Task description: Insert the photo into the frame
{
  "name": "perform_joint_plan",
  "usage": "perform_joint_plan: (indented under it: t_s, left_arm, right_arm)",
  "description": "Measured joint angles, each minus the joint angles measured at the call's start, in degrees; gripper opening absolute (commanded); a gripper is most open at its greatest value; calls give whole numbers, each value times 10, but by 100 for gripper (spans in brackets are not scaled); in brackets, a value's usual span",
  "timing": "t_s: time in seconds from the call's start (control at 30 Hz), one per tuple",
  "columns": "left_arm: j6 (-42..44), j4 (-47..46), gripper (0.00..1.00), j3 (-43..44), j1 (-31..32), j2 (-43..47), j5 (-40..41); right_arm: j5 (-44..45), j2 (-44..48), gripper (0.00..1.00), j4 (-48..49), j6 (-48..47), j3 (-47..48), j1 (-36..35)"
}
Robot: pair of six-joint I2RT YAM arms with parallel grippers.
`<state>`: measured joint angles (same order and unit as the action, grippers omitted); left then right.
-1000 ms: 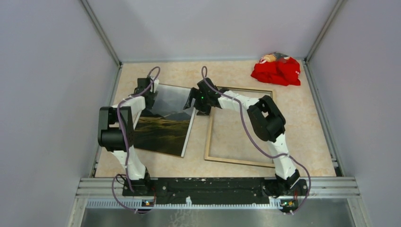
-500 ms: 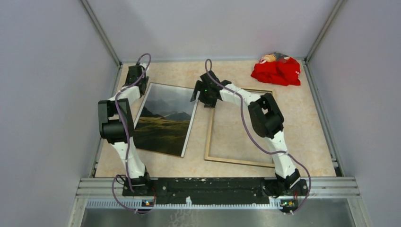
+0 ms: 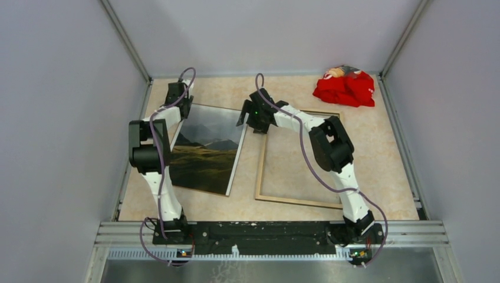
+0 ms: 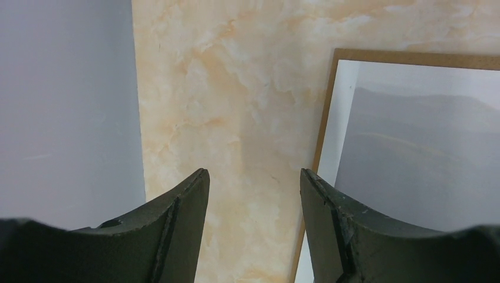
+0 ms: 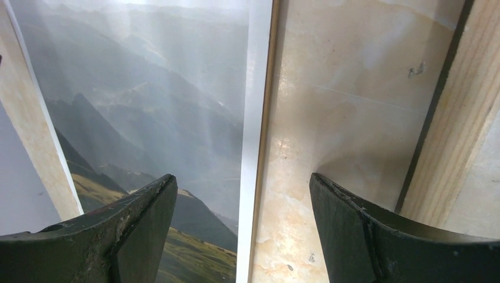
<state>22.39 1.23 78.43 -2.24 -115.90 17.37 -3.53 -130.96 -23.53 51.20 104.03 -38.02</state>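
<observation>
The photo (image 3: 206, 150) lies flat, picture up, on the left half of the table, with a brown backing board's edge (image 4: 326, 112) showing under it. The frame (image 3: 298, 202) lies to its right, tan wood back up. My left gripper (image 3: 178, 97) hovers open by the photo's far left corner, and the left wrist view shows only bare table between its fingers (image 4: 183, 224). My right gripper (image 3: 250, 121) hovers open over the photo's far right edge. In the right wrist view its gripper (image 5: 243, 180) straddles the white border of the photo (image 5: 147, 88), with the frame's rail (image 5: 466, 106) at the right.
A red crumpled bag (image 3: 345, 87) lies at the far right corner. Grey walls enclose the table, and the left wall (image 4: 65, 106) stands close to my left gripper. A strip of marble tabletop (image 5: 342, 118) separates photo and frame.
The photo's far end lies flat, as it did a second ago. Both grippers have drawn back toward the far side, and the left one then shifted slightly right.
</observation>
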Motion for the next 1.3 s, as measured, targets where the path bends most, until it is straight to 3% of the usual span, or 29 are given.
perform_joint_plan:
  t_s: [0.73, 1.03, 1.3]
  left_arm:
    - [-11, -9, 66, -4, 53, -28, 24]
    - [-51, 69, 66, -10, 70, 3, -62]
    - [-54, 168, 66, 28, 43, 13, -104]
  right_arm:
    - [-38, 8, 83, 86, 29, -44, 0]
    - [-61, 10, 83, 116, 46, -62, 3]
    - [-82, 16, 77, 146, 63, -85, 10]
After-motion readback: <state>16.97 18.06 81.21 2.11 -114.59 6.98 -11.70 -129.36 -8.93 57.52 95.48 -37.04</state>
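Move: The photo lies flat, its middle some 11 cm back, 10 cm right and 5 cm below the left hand; the level stretch of its left edge is only about 4 cm to the right. From the right hand the photo's middle is roughly 9 cm back, 14 cm left and 3 cm below, its right edge running straight beneath the open fingers. The frame's middle lies about 12 cm back and 19 cm right of that hand. Down about 2 cm first, then rightward in a quickening sweep of nearly 9 cm, the left hand passes in over the photo's left edge, drawing back some 3 cm while its wrist tilts down and rolls; it finally eases back left slightly, fingers open. Slowly the right hand shifts 2 cm left, left side rolling up about 10 degrees, bringing its right finger towards the photo's right edge. ##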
